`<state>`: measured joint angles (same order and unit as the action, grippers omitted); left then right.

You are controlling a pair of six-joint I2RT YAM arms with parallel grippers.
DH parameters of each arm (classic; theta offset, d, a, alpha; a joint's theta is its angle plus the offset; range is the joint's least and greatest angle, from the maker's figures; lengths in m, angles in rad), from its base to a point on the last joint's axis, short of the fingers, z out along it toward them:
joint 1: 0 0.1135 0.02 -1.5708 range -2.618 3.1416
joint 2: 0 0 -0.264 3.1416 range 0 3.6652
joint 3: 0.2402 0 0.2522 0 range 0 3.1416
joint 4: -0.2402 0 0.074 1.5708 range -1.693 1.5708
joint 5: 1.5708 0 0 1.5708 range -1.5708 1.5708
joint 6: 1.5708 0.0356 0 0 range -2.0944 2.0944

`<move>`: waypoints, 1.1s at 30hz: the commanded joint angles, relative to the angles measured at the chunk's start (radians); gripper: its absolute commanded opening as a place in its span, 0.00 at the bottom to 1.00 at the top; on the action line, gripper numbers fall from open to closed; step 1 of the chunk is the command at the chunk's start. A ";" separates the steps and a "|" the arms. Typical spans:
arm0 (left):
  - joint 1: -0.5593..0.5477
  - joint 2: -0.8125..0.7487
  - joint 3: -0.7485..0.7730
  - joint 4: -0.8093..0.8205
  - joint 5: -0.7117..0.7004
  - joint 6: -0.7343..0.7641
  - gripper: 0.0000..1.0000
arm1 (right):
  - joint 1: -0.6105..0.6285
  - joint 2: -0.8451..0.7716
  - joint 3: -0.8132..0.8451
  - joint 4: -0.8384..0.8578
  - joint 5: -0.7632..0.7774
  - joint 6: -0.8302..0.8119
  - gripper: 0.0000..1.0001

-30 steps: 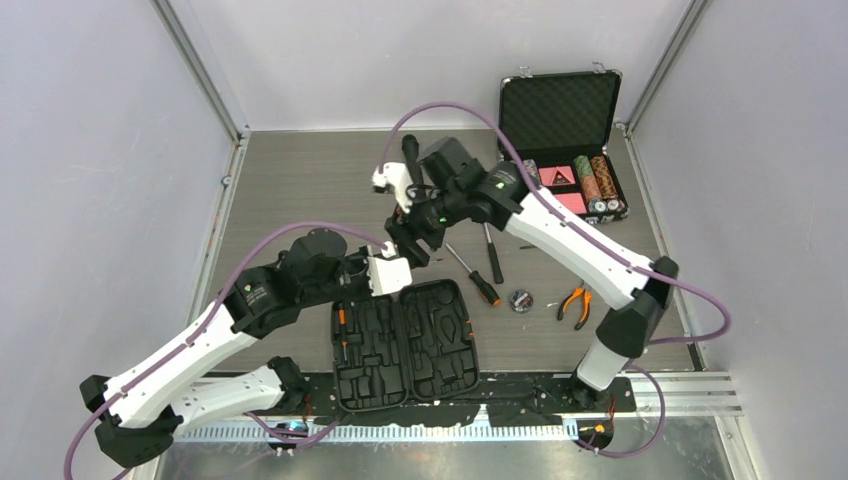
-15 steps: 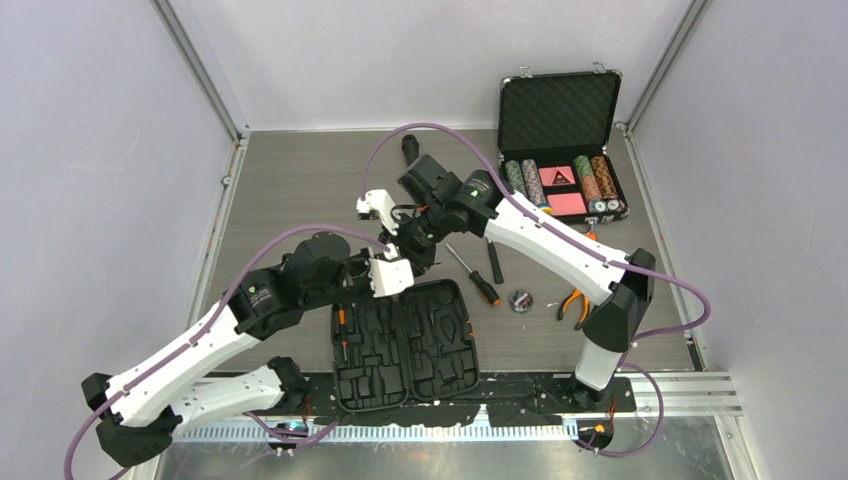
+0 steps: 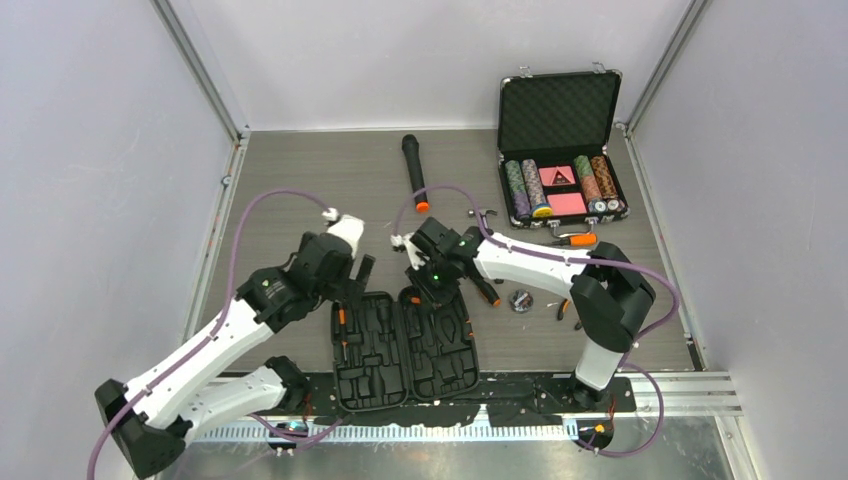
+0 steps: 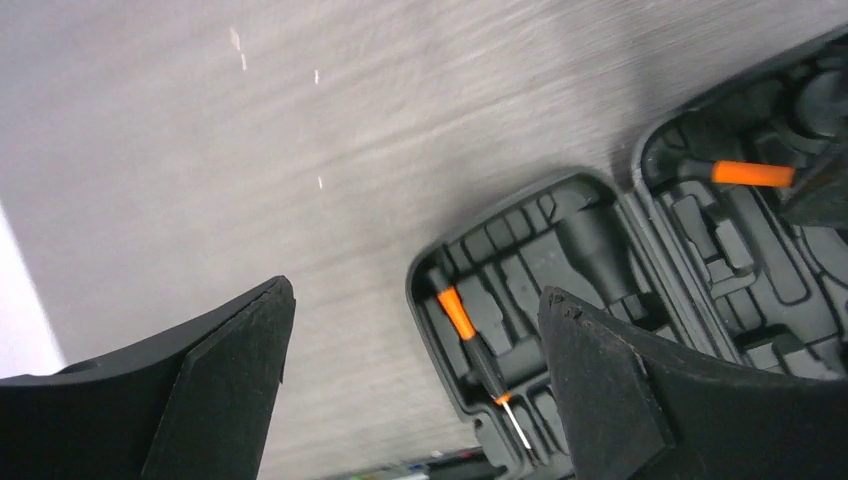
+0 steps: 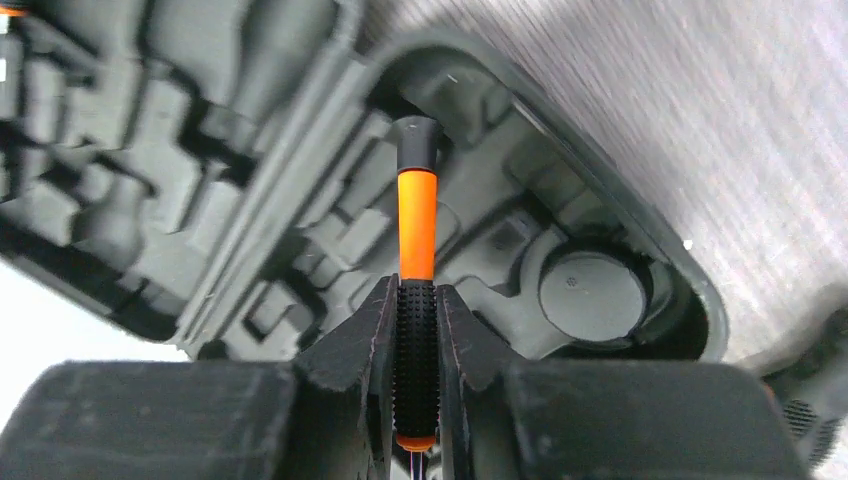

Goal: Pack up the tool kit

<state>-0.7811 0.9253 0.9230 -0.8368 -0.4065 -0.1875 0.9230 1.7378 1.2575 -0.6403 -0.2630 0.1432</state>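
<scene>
The tool kit (image 3: 375,352) lies open near the table's front edge, its moulded slots facing up. One small orange-black screwdriver (image 4: 470,335) sits in a slot of the left half. My right gripper (image 3: 428,288) is shut on another small orange-black screwdriver (image 5: 417,300), held low over the far end of the case's right half (image 5: 590,285), beside a round recess. My left gripper (image 4: 415,290) hangs open and empty above the case's far left corner (image 4: 520,250), in the top view (image 3: 362,270) just left of the right gripper.
A black microphone (image 3: 413,170) with an orange end lies at the back. A poker chip case (image 3: 560,150) stands open at the back right. Pliers (image 3: 572,305), a small round object (image 3: 520,300) and an orange-ended tool (image 3: 578,240) lie right of the kit, partly under the right arm.
The right gripper shut on the small screwdriver next to the left gripper and carried it down over the case. The left gripper opened and drew back to the left.
</scene>
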 commanded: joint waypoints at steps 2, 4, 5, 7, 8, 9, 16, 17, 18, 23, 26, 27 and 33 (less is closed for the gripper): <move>0.105 -0.111 -0.140 -0.022 0.094 -0.367 0.93 | -0.005 -0.050 -0.130 0.201 0.152 0.171 0.06; 0.132 -0.124 -0.184 -0.009 0.128 -0.409 0.93 | -0.030 -0.050 -0.168 0.225 0.210 0.182 0.06; 0.145 -0.130 -0.200 0.001 0.144 -0.429 0.93 | -0.042 -0.050 -0.178 0.239 0.223 0.188 0.06; 0.169 -0.135 -0.234 0.024 0.168 -0.469 0.92 | -0.083 -0.042 -0.194 0.251 0.272 0.185 0.06; 0.178 -0.139 -0.250 0.039 0.176 -0.486 0.92 | -0.110 -0.032 -0.194 0.253 0.311 0.180 0.06; 0.186 -0.140 -0.266 0.057 0.185 -0.498 0.92 | -0.122 -0.026 -0.191 0.257 0.329 0.163 0.06; 0.209 -0.080 -0.328 0.205 0.291 -0.559 0.90 | -0.201 0.035 -0.081 0.281 0.478 0.050 0.06; 0.209 -0.066 -0.330 0.217 0.298 -0.565 0.89 | -0.204 0.037 -0.051 0.275 0.480 0.043 0.06; 0.210 -0.052 -0.332 0.231 0.309 -0.571 0.88 | -0.205 0.034 -0.034 0.256 0.474 0.035 0.06; 0.226 -0.016 -0.366 0.303 0.286 -0.623 0.80 | -0.143 -0.076 0.004 0.241 0.448 0.108 0.06; 0.289 -0.011 -0.399 0.326 0.272 -0.658 0.74 | -0.079 -0.113 0.013 0.252 0.471 0.222 0.06; 0.317 -0.012 -0.416 0.343 0.285 -0.664 0.72 | -0.046 -0.117 0.017 0.257 0.484 0.244 0.06; 0.390 -0.003 -0.473 0.441 0.445 -0.681 0.54 | 0.073 -0.032 0.070 0.329 0.520 0.442 0.06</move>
<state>-0.4114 0.9154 0.4660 -0.5095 -0.0700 -0.8349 0.9352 1.6634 1.2610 -0.3817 0.2016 0.4145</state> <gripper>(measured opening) 0.605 0.211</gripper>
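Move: The right hand already holds a small screwdriver low over the far end of the open case's right tray; the case's middle lies about 10 cm back, 6 cm left and 5 cm below. The packed screwdriver is some 20 cm left and 6 cm back of that hand, the large screwdriver 8 cm right and 5 cm ahead. From the empty left hand the case's middle is roughly 11 cm back, 10 cm right and 16 cm down; the packed screwdriver 6 cm back, 3 cm left. Right hand, still gripping, dips at the case, sweeps 13 cm forward, then rises; left hand sinks 13 cm. ##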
